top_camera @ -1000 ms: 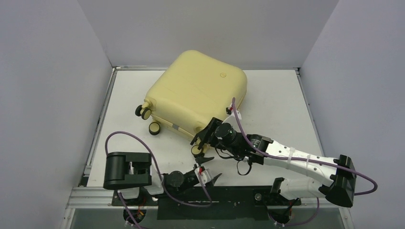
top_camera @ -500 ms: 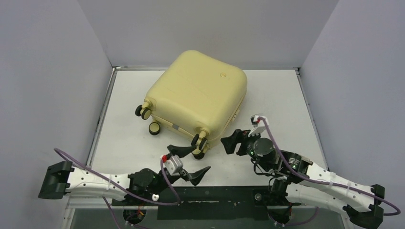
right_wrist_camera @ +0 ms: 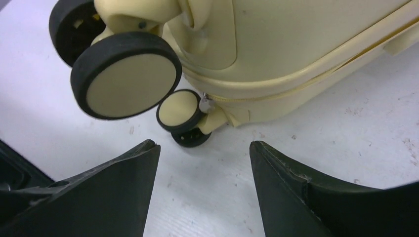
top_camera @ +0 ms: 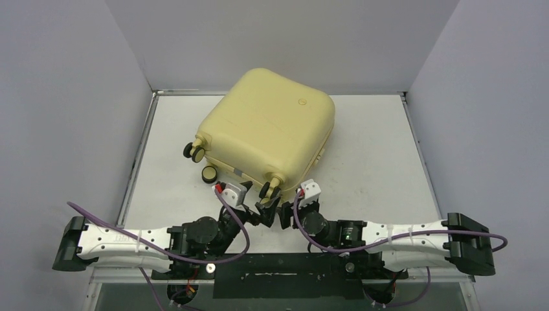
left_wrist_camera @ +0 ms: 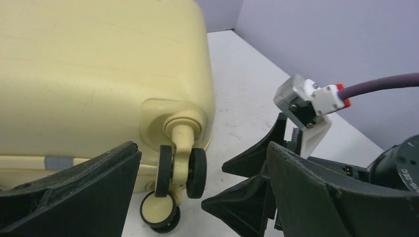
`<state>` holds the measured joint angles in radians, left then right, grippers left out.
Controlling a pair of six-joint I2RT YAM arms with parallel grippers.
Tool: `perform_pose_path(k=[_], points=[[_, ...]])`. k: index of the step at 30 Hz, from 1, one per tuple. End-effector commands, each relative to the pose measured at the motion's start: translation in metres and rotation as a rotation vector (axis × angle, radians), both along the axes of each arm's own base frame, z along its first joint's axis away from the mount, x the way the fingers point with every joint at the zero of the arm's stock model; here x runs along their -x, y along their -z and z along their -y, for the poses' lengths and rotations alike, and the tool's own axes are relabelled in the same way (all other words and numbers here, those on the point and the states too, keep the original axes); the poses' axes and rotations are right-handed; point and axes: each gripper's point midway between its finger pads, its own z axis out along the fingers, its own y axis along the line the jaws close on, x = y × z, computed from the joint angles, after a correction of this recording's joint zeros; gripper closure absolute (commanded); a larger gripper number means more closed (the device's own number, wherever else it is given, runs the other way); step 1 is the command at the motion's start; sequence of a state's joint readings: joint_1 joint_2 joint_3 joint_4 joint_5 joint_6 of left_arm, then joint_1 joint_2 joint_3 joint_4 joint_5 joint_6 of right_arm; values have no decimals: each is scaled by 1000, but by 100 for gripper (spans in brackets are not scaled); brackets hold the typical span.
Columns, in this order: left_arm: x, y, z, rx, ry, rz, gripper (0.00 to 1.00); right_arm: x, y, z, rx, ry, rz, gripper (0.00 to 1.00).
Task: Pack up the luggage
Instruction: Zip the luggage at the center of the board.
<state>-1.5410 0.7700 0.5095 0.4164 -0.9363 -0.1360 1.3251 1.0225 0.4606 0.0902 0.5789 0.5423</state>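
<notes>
The luggage [top_camera: 268,123] is a pale yellow hard-shell suitcase, lying closed and flat on the white table. Its near-corner wheels [top_camera: 269,190] point at both arms. My left gripper [top_camera: 263,211] is open just in front of those wheels. In the left wrist view the twin black wheels [left_wrist_camera: 180,165] stand just ahead of the left gripper [left_wrist_camera: 201,146], with nothing between its fingers. My right gripper [top_camera: 285,216] is open too, right beside the left one. The right wrist view shows bare table inside the right gripper [right_wrist_camera: 203,144], with a large wheel [right_wrist_camera: 126,74] and the zipped seam [right_wrist_camera: 296,86] beyond.
Two more wheels [top_camera: 195,151] stick out at the suitcase's left corner. Grey walls close the table on three sides. A black rail [top_camera: 291,275] runs along the near edge. In the left wrist view the right arm's fingers [left_wrist_camera: 249,195] crowd close on the right.
Both arms have swung in to meet at the suitcase's near-corner wheels. The left jaws have opened wider. The suitcase has not moved.
</notes>
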Motion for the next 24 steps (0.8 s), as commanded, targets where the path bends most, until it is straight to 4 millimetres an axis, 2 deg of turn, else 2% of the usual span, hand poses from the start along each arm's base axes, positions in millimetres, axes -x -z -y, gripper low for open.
perform_pose_path(k=[1,4,10,20,24], points=[[-11,2,-16,11,-112,-41,3,-27,-28,-6,-201,184,118,33],[-13,3,-21,32,-127,-50,3,-38,-20,-6,-192,264,110,35],[-14,2,-26,47,-140,-56,3,-50,-3,-12,-215,316,78,40],[-14,10,-29,38,-153,-74,3,-53,8,-26,-246,303,61,45],[-14,12,-28,38,-153,-77,3,-54,10,-27,-232,314,60,61]])
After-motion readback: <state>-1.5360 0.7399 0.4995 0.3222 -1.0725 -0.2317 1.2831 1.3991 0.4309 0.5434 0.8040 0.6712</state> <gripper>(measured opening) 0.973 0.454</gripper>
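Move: The zipper pull, at the luggage's near corner seam, lies about 6 cm ahead of the right gripper, 3 cm to its left and 4 cm below. The upper wheel pair sits some 4 cm ahead of that gripper, 7 cm left and 5 cm above; the lower wheel pair is 6 cm ahead, 6 cm left and 8 cm below. From the left gripper the pull is roughly 7 cm ahead, 6 cm right and 18 cm lower. Drive the right gripper forward about 5 cm, sinking some 3 cm and easing slightly left towards the end, in under the upper wheel pair to the zipper pull. Turn it about 15 degrees clockwise on the way and draw the fingers partly together around the pull without shutting them. Shift the open left gripper about 2.5 cm left, away from the pull. ##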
